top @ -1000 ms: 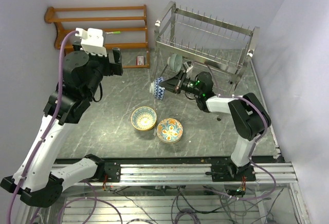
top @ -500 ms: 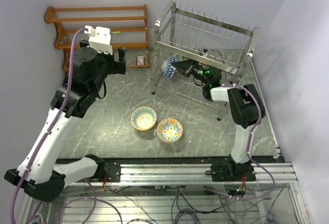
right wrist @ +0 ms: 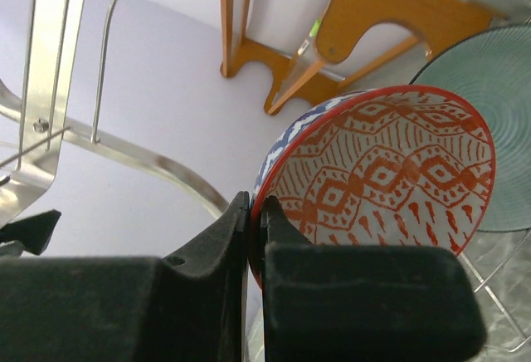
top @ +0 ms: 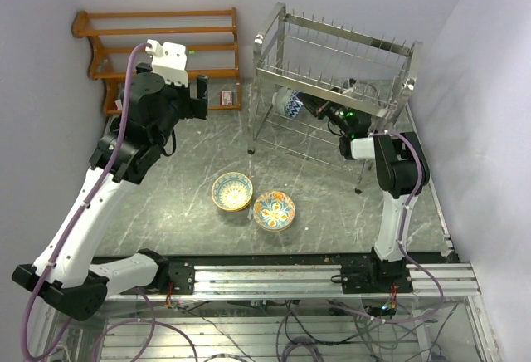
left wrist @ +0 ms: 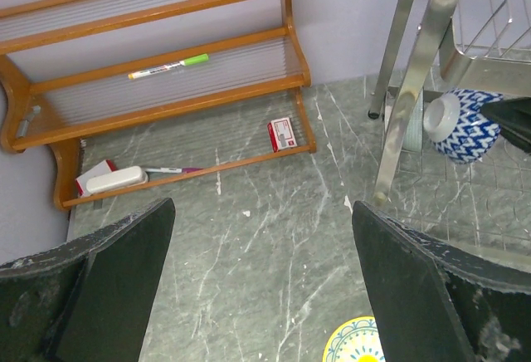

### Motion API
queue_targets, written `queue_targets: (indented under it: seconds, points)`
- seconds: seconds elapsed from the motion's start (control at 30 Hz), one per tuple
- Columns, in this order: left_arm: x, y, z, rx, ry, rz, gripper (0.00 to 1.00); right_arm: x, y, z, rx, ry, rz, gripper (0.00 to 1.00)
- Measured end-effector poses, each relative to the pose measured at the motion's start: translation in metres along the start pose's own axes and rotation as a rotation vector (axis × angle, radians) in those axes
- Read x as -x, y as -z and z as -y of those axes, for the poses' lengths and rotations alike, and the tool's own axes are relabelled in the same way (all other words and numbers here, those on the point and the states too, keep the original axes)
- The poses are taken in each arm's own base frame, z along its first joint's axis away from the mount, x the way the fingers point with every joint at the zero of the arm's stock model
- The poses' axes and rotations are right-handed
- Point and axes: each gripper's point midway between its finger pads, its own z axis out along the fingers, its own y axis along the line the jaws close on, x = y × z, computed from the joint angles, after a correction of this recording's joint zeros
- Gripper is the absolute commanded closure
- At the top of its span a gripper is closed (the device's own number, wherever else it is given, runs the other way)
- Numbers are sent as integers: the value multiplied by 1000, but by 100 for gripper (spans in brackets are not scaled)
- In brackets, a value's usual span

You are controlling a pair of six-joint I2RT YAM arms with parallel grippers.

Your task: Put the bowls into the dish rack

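Note:
My right gripper (top: pixel 309 106) is shut on the rim of a blue-and-white zigzag bowl (top: pixel 288 102) with an orange-patterned inside (right wrist: pixel 390 171). It holds the bowl on its side within the lower tier of the silver wire dish rack (top: pixel 332 67). A greenish ribbed bowl (right wrist: pixel 489 121) stands in the rack just beyond it. The held bowl also shows in the left wrist view (left wrist: pixel 460 123). Two more bowls sit on the table: a yellow-teal one (top: pixel 231 191) and a blue-orange floral one (top: pixel 274 210). My left gripper (left wrist: pixel 265 295) is open and empty, high above the table near the wooden shelf.
A brown wooden slatted shelf (top: pixel 158 42) stands at the back left with a pen (left wrist: pixel 168 66), a small red box (left wrist: pixel 281 134) and a white item (left wrist: pixel 114 180) on it. Walls close in on both sides.
My right gripper has carried the zigzag bowl from above the table, back and right, into the rack's lower tier. My left arm has lowered and shifted slightly toward the back.

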Motion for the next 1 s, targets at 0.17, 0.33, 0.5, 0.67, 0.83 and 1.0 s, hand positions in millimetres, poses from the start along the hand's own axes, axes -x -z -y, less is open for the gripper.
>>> queue_targets:
  seconds: [0.17, 0.33, 0.5, 0.67, 0.83, 1.0]
  points:
    - [-6, -7, 3, -1, -7, -20, 1, 20, 5, 3, -4, 28, 45, 100]
    - [-12, -14, 6, -2, -13, -39, 1, 25, 5, 8, -9, 51, 66, 100]
    - [-16, -18, 7, -3, -18, -53, 1, 28, 2, 30, -13, 49, 81, 100]
    - [-18, -21, 8, -3, -21, -61, 1, 32, 7, 62, -38, 17, 109, 100]
    - [-22, -26, 10, -4, -25, -72, 1, 45, 3, 61, 13, 22, 133, 100]
    - [-27, -31, 13, -7, -30, -85, 1, 46, 3, 63, 49, -4, 140, 100]
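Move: The slot for the blue-and-white bowl, pinched by the rim in the right fingers, is in the rack's lower tier, about 8 cm ahead of the right hand, straight in line and some 6 cm lower. The green bowl stands about 7 cm ahead, 6 cm left and 6 cm below. The rack's front left foot is roughly 9 cm back, 20 cm left and 20 cm down. From the left hand the slot lies about 25 cm ahead, 28 cm right, 26 cm below. Still pinching the blue-and-white bowl by its rim, the right hand first eases right and a little forward to the right side of the green bowl, then pushes forward and down into the lower tier, ending about 5 cm farther out, 4 cm right and 4 cm lower, with a slight clockwise turn on the way and the fingers kept shut. Meanwhile the empty left hand, wide open, drifts about 3 cm down and 2.5 cm forward over the left side of the table. ##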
